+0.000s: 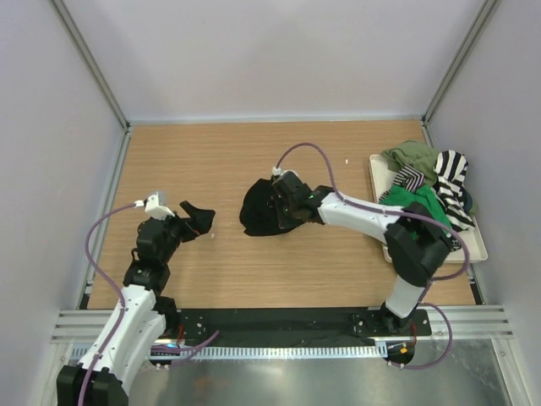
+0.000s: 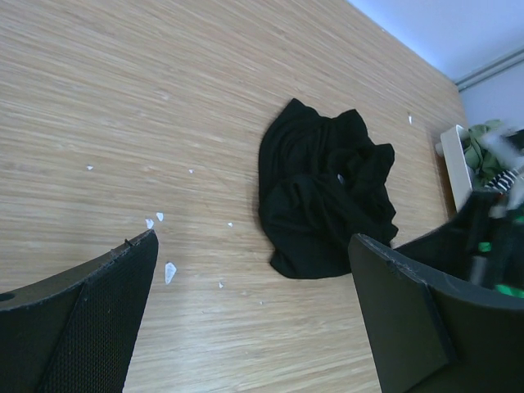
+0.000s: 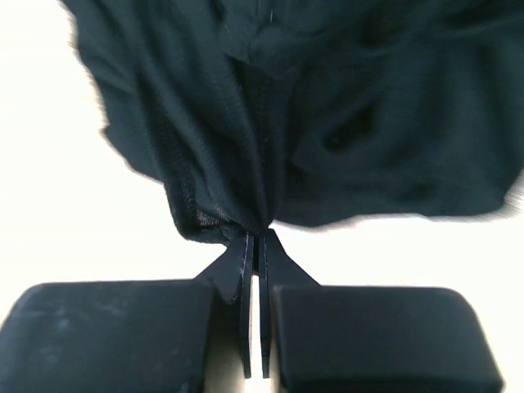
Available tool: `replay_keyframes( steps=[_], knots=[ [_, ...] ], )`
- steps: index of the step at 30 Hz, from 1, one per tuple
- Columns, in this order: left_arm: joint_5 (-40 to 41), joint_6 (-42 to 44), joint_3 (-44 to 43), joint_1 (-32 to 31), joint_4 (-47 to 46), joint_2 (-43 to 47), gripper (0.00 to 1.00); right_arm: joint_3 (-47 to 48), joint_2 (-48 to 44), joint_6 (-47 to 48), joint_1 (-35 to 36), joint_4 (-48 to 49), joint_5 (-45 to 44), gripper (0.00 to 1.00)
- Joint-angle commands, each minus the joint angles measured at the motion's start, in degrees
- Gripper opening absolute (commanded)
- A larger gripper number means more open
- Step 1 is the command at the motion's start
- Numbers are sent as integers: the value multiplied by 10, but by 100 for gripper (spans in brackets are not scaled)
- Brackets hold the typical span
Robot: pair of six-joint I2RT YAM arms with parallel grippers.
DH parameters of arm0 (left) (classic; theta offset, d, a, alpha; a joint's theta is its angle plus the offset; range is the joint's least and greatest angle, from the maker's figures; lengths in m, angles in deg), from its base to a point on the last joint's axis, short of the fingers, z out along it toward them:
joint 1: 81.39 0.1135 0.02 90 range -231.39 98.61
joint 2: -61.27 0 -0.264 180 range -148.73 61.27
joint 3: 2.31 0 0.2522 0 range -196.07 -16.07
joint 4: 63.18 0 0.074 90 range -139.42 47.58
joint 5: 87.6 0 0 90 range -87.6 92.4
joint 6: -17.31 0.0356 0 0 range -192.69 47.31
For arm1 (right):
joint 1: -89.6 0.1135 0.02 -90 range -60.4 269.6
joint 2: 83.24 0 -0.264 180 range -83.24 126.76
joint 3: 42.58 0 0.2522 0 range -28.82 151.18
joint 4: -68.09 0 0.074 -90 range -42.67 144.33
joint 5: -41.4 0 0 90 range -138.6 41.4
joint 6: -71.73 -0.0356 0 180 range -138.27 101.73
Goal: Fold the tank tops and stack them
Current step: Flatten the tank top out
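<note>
A crumpled black tank top (image 1: 260, 209) (image 2: 323, 196) (image 3: 311, 123) lies in a heap at the middle of the wooden table. My right gripper (image 1: 283, 205) (image 3: 258, 236) is shut on a pinch of its edge, the cloth bunched at the fingertips. My left gripper (image 1: 196, 217) (image 2: 254, 286) stands wide open to the left of the heap, apart from it, nothing between its fingers (image 2: 98, 303). Olive (image 1: 412, 157), black-and-white striped (image 1: 452, 182) and green (image 1: 414, 200) tank tops lie piled at the right.
The pile rests in a white tray (image 1: 379, 173) against the right wall. Small white scraps (image 2: 169, 272) dot the wood near my left gripper. Enclosure walls (image 1: 93, 85) ring the table on three sides, and a metal rail (image 1: 279, 321) runs along the near edge.
</note>
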Motion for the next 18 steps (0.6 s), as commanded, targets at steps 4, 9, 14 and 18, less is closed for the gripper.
replay_keyframes(
  steps=[4, 9, 14, 18],
  knots=[
    [-19, 7, -14, -23, -35, -22, 99, 79, -193, 33, -67, -88, -64, 1],
    [-10, 11, -22, -63, -54, -39, 100, 188, -234, 78, -152, -174, -49, 1],
    [33, 9, -52, -142, -60, -66, 100, 343, -211, 109, -159, -240, -68, 1],
    [70, 27, -103, -216, -46, -109, 100, 411, -199, 118, -165, -260, -78, 1]
  ],
)
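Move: The right hand already has the near edge of the black tank top shut in its fingers; the middle of the crumpled garment lies about 4 cm ahead of the hand, 4 cm to its left and 3 cm below. The middle of the white tray stands some 38 cm to the right of that hand and 5 cm farther out, with the green garment in it 33 cm right and 2 cm back. From the left hand, the tank top is roughly 18 cm right, 7 cm ahead and 13 cm below. Steeply up, fast, the right hand hoists the pinched tank top about 35 cm off the table, drifting some 12 cm right and a little forward before the sideways travel dies out; the wrist tips the fingers up towards forward, and they keep their hold. The left hand, empty and wide open, slides about 8 cm to the right, gathering speed and turning clockwise. ##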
